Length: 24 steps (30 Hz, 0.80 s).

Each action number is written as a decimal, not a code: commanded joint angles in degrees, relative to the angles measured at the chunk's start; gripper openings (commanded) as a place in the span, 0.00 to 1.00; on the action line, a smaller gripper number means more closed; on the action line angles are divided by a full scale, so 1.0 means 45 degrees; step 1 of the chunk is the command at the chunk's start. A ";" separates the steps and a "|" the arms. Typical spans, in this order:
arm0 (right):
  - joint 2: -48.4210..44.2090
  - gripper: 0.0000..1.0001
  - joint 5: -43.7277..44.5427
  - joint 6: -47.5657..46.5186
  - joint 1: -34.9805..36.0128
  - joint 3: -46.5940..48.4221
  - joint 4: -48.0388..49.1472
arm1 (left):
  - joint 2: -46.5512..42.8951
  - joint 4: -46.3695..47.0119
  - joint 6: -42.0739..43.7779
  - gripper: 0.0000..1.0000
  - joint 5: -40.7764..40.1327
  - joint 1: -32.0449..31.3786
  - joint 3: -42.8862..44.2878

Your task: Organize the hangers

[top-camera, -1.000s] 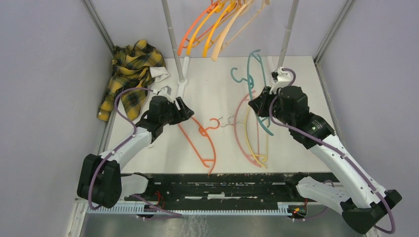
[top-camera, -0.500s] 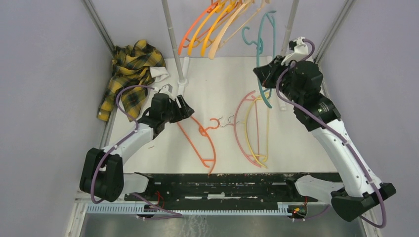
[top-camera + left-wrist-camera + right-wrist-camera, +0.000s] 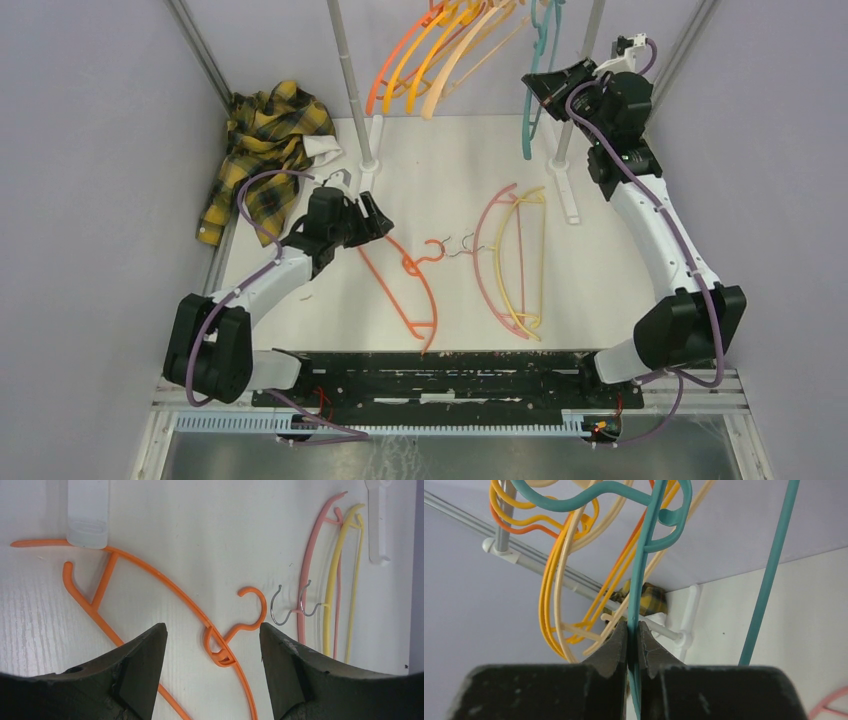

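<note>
My right gripper is shut on a teal hanger, holding it high at the back near the right pole. In the right wrist view the fingers pinch its thin teal bar just below the hook. Several orange, yellow-orange and pale hangers hang on the rail beside it. On the table lie an orange hanger, a pink hanger and a yellow hanger. My left gripper is open, low over the orange hanger, with the hook's base between its fingers and nothing held.
A yellow-and-black plaid shirt lies crumpled at the table's back left. Two grey upright poles rise from white feet on the table. Frame bars run along both sides.
The right arm has lifted the teal hanger from the table up and back toward the hanging rail. The left arm and the hangers on the table have stayed put.
</note>
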 commanded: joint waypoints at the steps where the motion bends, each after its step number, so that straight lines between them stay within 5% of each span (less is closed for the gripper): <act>1: 0.0209 0.01 -0.1679 0.1776 -0.0169 0.1015 0.3088 | 0.0203 0.0279 0.0618 0.75 -0.0181 -0.0029 0.0500; 24: 0.2531 0.01 -0.0565 0.3083 -0.0197 0.3264 0.3474 | 0.0379 0.0544 0.0545 0.74 -0.0131 -0.0026 0.0462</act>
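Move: The rail spot for the teal hanger's hook lies about 10 cm ahead of my right hand, 2 cm left and some 11 cm higher. The beige hanger hangs about 9 ahead, 7 left; the right pole stands roughly 9 ahead, 13 right. From my left hand, the orange hanger on the table lies about 5 cm back, 3 right, 11 below; the pink hanger, 3 back and 26 right. I keep the teal hanger's shoulder pinched in my right hand and lift it about 7 cm, easing 2 cm left, the wrist rolling its left side up and tipping the fingers upward, some 15 degrees in all. Near the top I push about 3 cm forward to carry the hook over the rail. My left hand, still open, sinks some 3 cm towards the orange hanger. ##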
